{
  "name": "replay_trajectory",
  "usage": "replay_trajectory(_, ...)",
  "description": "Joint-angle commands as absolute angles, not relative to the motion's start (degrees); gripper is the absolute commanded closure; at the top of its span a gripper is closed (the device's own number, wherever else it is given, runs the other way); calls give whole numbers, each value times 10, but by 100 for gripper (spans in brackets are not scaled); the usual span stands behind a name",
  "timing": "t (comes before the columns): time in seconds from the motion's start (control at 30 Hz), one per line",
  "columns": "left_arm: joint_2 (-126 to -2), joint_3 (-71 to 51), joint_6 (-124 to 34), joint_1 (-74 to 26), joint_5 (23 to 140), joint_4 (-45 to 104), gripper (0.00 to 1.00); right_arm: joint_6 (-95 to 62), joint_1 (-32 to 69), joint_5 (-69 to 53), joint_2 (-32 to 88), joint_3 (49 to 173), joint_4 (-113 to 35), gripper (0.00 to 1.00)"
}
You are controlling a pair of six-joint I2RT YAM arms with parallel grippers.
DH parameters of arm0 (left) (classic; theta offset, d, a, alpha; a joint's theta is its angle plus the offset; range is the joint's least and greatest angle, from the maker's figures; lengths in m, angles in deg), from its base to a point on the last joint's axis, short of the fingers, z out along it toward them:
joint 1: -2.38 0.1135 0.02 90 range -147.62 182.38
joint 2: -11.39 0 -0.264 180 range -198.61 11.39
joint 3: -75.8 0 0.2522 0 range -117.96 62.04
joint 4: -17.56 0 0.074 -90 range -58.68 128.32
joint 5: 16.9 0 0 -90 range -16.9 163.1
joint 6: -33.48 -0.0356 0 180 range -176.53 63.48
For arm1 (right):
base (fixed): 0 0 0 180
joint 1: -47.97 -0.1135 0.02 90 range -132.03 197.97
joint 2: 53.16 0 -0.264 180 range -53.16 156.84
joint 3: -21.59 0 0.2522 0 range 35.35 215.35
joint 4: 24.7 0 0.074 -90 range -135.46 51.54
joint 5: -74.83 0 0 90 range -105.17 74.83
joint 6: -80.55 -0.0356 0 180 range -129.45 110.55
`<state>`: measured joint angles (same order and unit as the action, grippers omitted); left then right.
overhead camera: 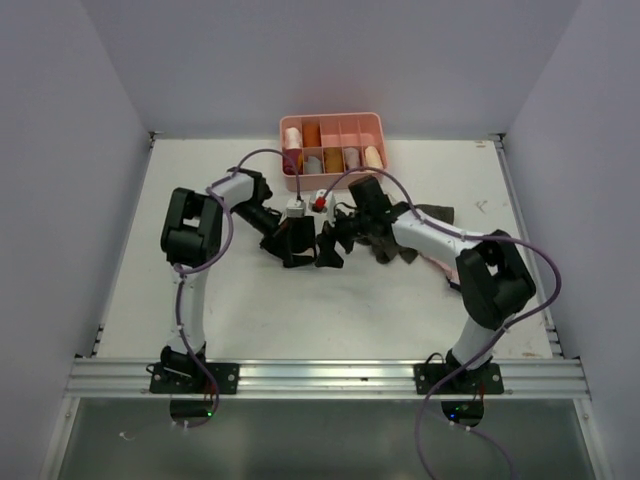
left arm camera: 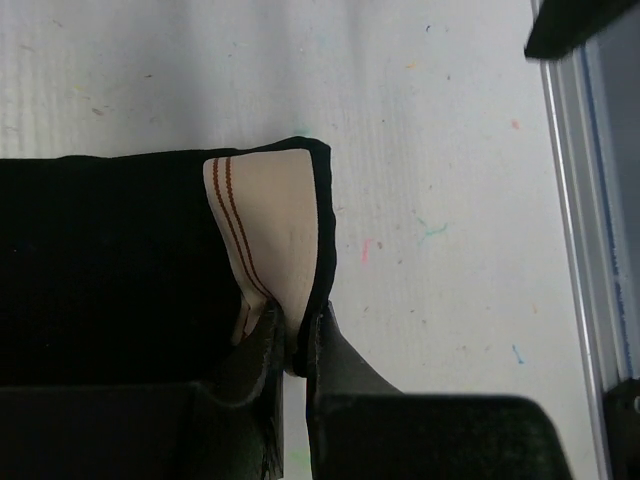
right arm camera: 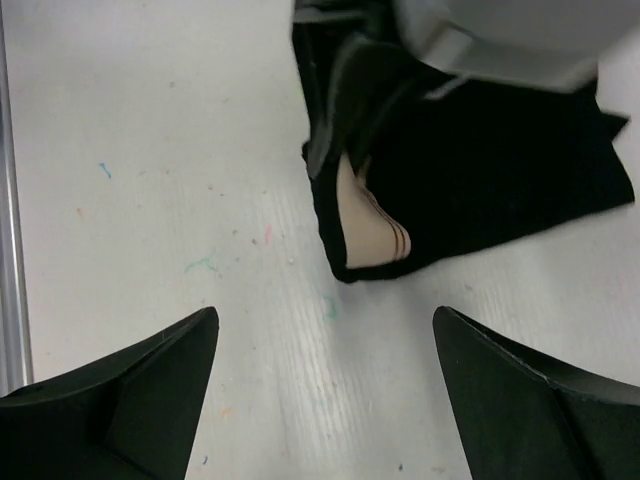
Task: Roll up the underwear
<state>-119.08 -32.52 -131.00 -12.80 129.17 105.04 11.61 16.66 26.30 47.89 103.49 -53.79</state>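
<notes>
The underwear is black cloth with a beige waistband marked by thin brown stripes, lying at the table's middle. In the left wrist view the black cloth fills the left half. My left gripper is shut on the underwear's corner, pinching the black hem and the waistband between its fingers. The right wrist view shows that same corner lifted slightly, with the left gripper's fingers on it. My right gripper stands wide open just short of the underwear, with nothing between its fingers.
A pink divided tray with several rolled garments stands at the back. Behind the right arm lie an olive-brown garment and a pale pink one. An aluminium rail runs along the table's near edge.
</notes>
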Motion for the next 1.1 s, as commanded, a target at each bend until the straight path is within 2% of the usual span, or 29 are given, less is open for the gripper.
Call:
replay_trajectory(0.0,-1249,-304,-1313,-134,1210,1068,100,212,115,201,455,1014,-479,8)
replay_trajectory(0.37,-1267,-304,-1303,-135,1204,1068,100,321,27,117,490,986,-394,16)
replay_trajectory(0.6,-1270,-309,-1300,-135,1207,1068,100,350,14,96,513,953,-340,23)
replay_trajectory(0.7,-1274,-311,-1299,-135,1207,1067,100,350,14,102,519,944,-326,33)
replay_trajectory(0.73,-1274,-311,-1299,-135,1206,1068,100,347,14,104,522,940,-318,41)
replay_trajectory(0.77,-1273,-311,-1299,-135,1206,1067,100,345,14,104,525,938,-311,45)
replay_trajectory(0.87,-1272,-309,-1301,-135,1208,1067,100,334,14,104,543,941,-299,49)
replay_trajectory(0.93,-1269,-309,-1302,-135,1209,1066,100,331,14,109,549,943,-297,56)
replay_trajectory(0.97,-1267,-308,-1301,-134,1209,1064,100,328,14,113,553,947,-297,66)
replay_trajectory(1.03,-1258,-302,-1299,-134,1213,1058,100,328,14,120,558,956,-310,76)
replay_trajectory(1.07,-1248,-301,-1294,-133,1216,1054,96,333,16,123,561,963,-322,90)
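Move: The black underwear's waistband end, already pinched in the left gripper, lies about 6 cm to the left of the open right gripper, 1 cm nearer the base and some 7 cm below it. From the right hand, the dark grey shirt is roughly 10 cm ahead and 21 cm right, 9 cm down; the pink box is about 30 cm ahead, 4 cm right and 6 cm down. From the left hand, that waistband end is level, just 1 cm to the right. Bring the right gripper down about 7 cm and 6 cm left, easing back a little, rolling it some 30 degrees and turning it counter-clockwise, then close its wide-open fingers on the folded waistband end beside the left fingertips. Keep the left fingers shut on the cloth and draw it back about 3 cm, rolling that wrist slightly. ##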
